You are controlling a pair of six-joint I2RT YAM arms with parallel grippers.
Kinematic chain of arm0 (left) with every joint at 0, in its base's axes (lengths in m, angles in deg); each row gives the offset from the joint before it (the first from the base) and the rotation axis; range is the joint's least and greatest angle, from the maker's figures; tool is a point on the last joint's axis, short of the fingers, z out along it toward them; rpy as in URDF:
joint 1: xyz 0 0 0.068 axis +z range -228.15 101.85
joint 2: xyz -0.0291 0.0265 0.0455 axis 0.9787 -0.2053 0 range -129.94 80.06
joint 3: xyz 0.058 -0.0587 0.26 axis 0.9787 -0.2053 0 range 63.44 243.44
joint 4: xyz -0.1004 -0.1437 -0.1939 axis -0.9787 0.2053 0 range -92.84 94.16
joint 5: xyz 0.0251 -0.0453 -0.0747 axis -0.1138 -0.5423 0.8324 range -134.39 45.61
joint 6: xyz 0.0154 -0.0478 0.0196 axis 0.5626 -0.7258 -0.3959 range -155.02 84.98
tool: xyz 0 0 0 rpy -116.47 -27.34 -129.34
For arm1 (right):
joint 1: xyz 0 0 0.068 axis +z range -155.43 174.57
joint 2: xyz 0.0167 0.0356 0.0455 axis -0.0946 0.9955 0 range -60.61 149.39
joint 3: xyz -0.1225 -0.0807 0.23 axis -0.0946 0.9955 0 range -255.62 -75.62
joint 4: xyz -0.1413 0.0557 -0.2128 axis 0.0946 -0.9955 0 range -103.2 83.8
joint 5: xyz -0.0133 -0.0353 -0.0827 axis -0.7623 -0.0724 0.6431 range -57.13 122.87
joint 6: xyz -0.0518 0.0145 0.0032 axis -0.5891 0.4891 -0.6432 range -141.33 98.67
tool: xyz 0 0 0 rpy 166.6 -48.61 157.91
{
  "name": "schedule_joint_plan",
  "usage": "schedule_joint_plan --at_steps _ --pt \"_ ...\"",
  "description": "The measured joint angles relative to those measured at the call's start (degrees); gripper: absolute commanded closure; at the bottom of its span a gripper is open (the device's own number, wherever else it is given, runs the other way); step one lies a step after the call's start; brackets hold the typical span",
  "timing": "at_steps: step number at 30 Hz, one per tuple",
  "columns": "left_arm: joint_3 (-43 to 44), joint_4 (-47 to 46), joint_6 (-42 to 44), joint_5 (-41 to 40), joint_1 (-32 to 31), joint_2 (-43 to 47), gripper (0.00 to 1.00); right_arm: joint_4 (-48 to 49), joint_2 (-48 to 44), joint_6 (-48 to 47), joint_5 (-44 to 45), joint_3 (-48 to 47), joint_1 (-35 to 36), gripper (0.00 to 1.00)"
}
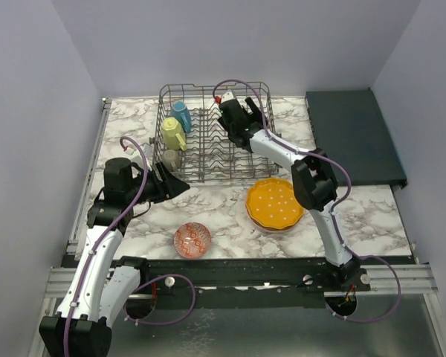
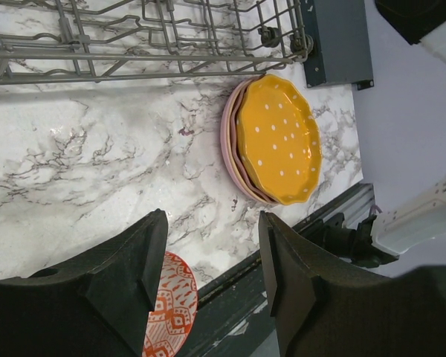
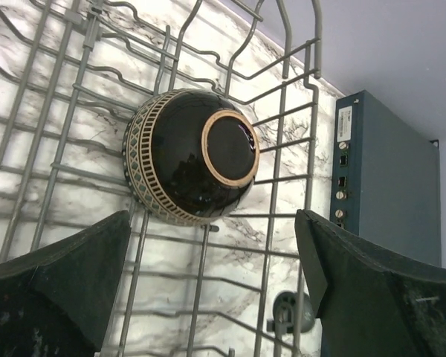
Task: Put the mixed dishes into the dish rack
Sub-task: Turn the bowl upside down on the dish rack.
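Observation:
The dish rack point(image 1: 208, 178) stands at the back of the table. It holds a blue mug point(image 1: 181, 115), a yellow-green mug point(image 1: 172, 134) and a small grey cup point(image 1: 171, 159) along its left side. My right gripper point(image 1: 234, 111) hovers over the rack's back right. In the right wrist view it point(image 3: 212, 219) is open, just clear of an upturned dark brown bowl point(image 3: 189, 156) resting on the wires point(image 3: 275, 149). My left gripper point(image 2: 212, 223) is open and empty above the marble. A red-patterned bowl point(image 2: 171, 312) sits beside it. The orange dotted plate point(image 2: 279, 141) lies on a pink plate point(image 2: 229, 141).
A dark flat box point(image 1: 353, 137) lies right of the rack against the right wall. The red-patterned bowl point(image 1: 192, 239) sits near the table's front rail point(image 1: 245, 268). Walls close in on the left, back and right.

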Motion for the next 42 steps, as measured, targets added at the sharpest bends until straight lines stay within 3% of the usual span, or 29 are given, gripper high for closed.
schedule_joint_plan --at_steps 12,20,34,42 --pt "1.62 3.91 -2.75 -1.79 -0.02 -2.97 0.37 -7.45 -18.56 12.37 -5.53 10.58 1.77 0.01" --pt "6.56 12.15 -5.86 -6.23 -2.64 -3.26 0.37 -11.34 -28.74 21.03 -12.72 17.22 2.64 0.01" --pt "8.26 19.67 -16.98 -19.96 -23.12 -3.17 0.42 -15.58 -44.78 30.25 -23.98 28.11 5.44 0.01" --pt "8.15 21.35 -24.09 -31.93 -41.81 -10.6 0.42 -15.98 -54.53 33.07 -27.36 32.13 5.6 0.01"
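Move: Behind the left hand by about 13 cm, 2 cm to its right and some 17 cm below, is the red-patterned bowl. The stacked plates are about 27 cm to this hand's right and 2 cm back; the grey cup is 10 cm ahead, 4 cm left. From the right hand, the upturned black bowl is 6 cm ahead, 1 cm right, 5 cm lower; the red-patterned bowl is 35 cm back, 16 cm left; the plates are 24 cm back, 11 cm right. Withdrawing from the upturned black bowl, the right hand, already clear and wide open, travels back about 22 cm over the rack and rises some 16 cm, rolling its left side up. The left hand dips slightly, then swings back, right and down towards the red-patterned bowl, fingertips tipping down some 25 degrees, fingers staying half open and touching nothing. ##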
